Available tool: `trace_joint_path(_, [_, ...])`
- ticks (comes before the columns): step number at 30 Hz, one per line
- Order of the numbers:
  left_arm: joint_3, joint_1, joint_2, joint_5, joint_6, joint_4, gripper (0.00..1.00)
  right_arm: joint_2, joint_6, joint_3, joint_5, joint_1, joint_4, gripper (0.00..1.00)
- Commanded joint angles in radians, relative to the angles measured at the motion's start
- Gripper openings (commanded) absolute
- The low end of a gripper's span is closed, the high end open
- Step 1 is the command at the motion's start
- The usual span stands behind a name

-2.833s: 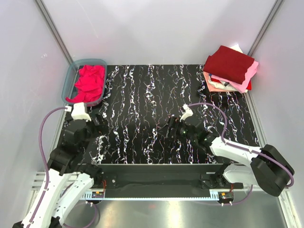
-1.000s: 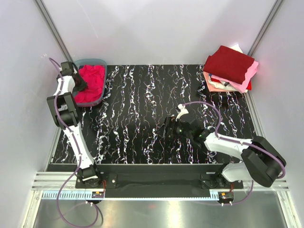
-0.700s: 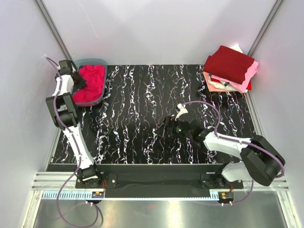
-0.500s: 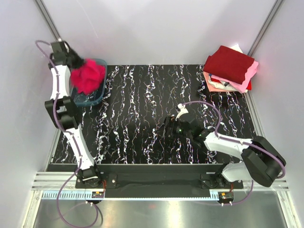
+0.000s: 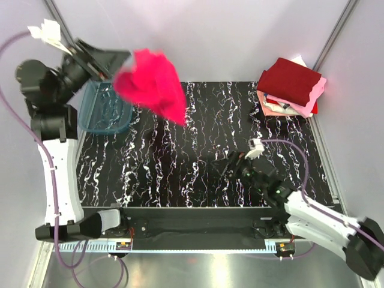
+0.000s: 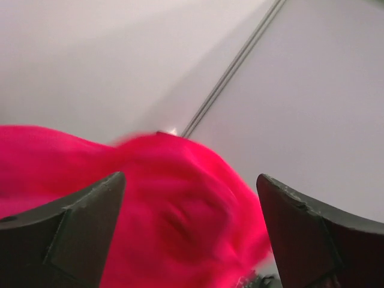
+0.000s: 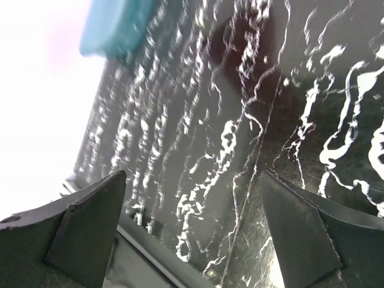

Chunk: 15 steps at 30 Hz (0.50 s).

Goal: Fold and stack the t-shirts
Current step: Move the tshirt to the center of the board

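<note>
The bright pinkish-red t-shirt hangs blurred in the air over the table's back left. It fills the space beyond my left fingers in the left wrist view. My left gripper is raised high above the tub, and its jaws stand wide apart. I cannot tell whether the cloth still touches a finger. The folded stack at the back right has a dark maroon shirt on top. Pale pink, salmon and white layers lie under it. My right gripper is open and empty low over the table.
The translucent blue-grey tub stands at the back left of the black marbled table with nothing in it. It shows as a teal blur in the right wrist view. Grey walls close in on the left, back and right.
My left gripper went into the tub, lifted the pinkish-red shirt out and swung it up and to the right. The tub is now bare. My right arm moved a little to the right.
</note>
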Motion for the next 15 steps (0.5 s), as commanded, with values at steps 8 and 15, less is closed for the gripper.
trace_joint_path(8, [-0.653, -0.001, -0.23, -0.234, 0.384, -0.543, 0.99, -0.495, -0.051, 0.167, 0.079, 0.007, -0.52, 1.0])
trace_joint_path(15, [-0.832, -0.064, -0.421, -0.368, 0.365, -0.586, 0.99, -0.106, 0.07, 0.267, -0.065, 0.007, -0.725, 0.99])
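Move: The red t-shirt is already loose in the air beyond my open left fingers, about 4 cm ahead, 10 cm to the right and 13 cm below that hand. The board's centre is about 4 cm ahead, 22 cm right and 56 cm down; the emptied bin stands some 22 cm ahead, 20 cm left and 50 cm below. From my right hand the shirt is roughly 14 cm ahead, 26 cm left and 28 cm up. With the shirt already let go, I plunge my open left hand about 35 cm down towards the board, tipping its fingers down some 50 degrees and drawing back towards my base in the later part. My right hand, also staying open, lifts out some 10 cm, swinging right and a bit back, then starts sinking again over the right side of the shirt. ##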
